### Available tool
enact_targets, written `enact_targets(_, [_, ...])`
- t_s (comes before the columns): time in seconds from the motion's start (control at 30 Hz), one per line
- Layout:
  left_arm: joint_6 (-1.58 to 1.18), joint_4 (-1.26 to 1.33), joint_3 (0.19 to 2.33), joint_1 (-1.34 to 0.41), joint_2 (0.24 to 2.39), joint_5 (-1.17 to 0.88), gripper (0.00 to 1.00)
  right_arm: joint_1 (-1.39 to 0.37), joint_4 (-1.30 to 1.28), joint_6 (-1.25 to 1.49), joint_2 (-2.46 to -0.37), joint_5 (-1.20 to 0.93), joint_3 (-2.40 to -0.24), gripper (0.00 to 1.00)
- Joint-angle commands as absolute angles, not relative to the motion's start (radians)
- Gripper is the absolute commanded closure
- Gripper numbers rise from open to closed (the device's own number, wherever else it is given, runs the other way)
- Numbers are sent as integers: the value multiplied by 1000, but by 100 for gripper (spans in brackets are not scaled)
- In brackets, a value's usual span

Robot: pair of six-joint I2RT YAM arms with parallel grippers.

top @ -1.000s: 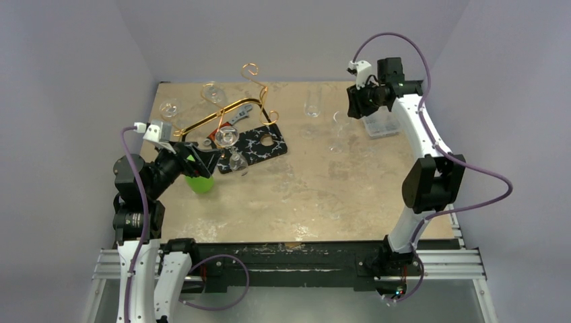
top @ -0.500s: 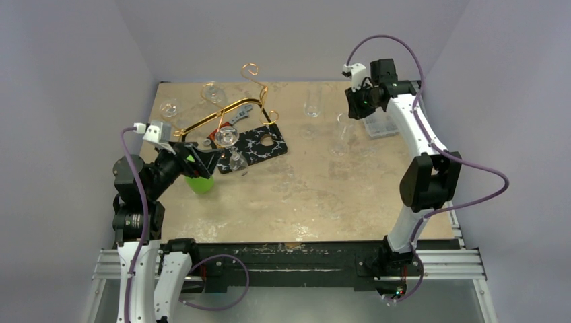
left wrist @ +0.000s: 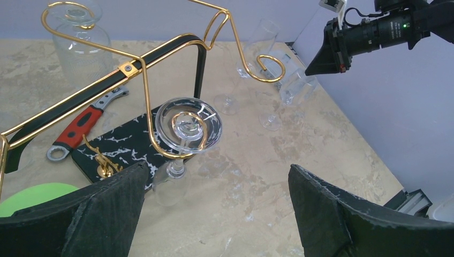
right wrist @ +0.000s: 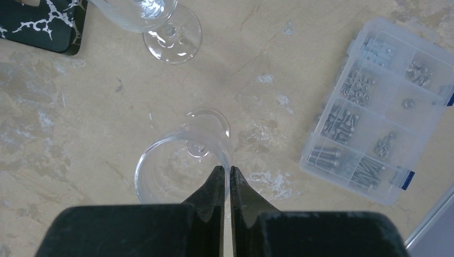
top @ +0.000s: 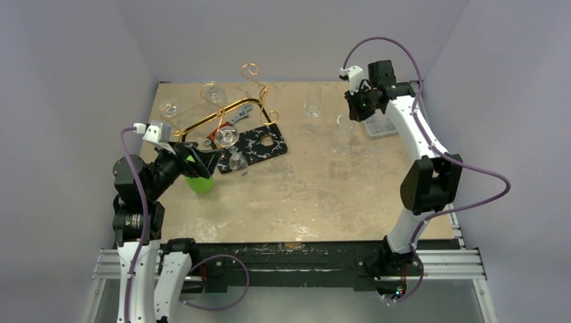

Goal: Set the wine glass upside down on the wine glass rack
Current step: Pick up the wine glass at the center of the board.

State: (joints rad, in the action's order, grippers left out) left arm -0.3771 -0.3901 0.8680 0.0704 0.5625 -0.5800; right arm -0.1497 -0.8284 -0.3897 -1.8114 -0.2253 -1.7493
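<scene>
My right gripper (right wrist: 230,170) is shut on the rim of an upright clear wine glass (right wrist: 166,171), one finger inside the bowl and one outside. In the top view this gripper (top: 351,111) hangs over the glass (top: 341,131) at the back right. The gold wire wine glass rack (top: 222,111) stands at the back left. Another glass (left wrist: 187,126) hangs upside down in one of the scroll loops of the rack (left wrist: 139,69). My left gripper (left wrist: 219,176) stands wide open and empty just in front of that hanging glass.
A black white-veined board (top: 259,145) and a red-handled wrench (left wrist: 80,126) lie under the rack. A green object (top: 200,183) sits below my left gripper. A clear screw box (right wrist: 375,112) lies right of the held glass, and another upright glass (right wrist: 166,27) stands beyond it.
My right gripper has closed on the glass's rim and shifted slightly. The left arm has not moved.
</scene>
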Motion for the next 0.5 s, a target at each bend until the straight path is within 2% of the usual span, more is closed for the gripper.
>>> enact_targets(0.0, [-385,-358,858,67,557,-597,0,-153,-822,-410,-1704,-287,-1709,100])
enact_targets(0.47, [-466,-269,837,59,619,-737,0,-149,-797,-324,-1398,-592,-1373,100])
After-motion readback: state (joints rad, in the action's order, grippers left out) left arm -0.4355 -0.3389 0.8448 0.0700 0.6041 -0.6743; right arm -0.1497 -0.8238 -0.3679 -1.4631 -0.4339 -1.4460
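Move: Pinched by its right-hand rim, the wine glass already hangs below the right hand. The rack's free near-right hook lies about 24 cm to that hand's left, hardly farther out and at much its own height; the tall glass stands some 12 cm left and 6 cm ahead, and the parts box 13 cm ahead and 10 cm to the right on the table. From the left hand, the held glass is roughly 36 cm right, 20 cm ahead and 21 cm lower. Keeping its fingers shut on the rim, the right hand speeds up and carries the wine glass about 9 cm back towards the bases, away from the parts box and tall glass. It rises about 3 cm on the way and rolls some 10 degrees, left side up, turning slightly counter-clockwise. The empty left hand, still wide open, starts easing right towards the glass. ##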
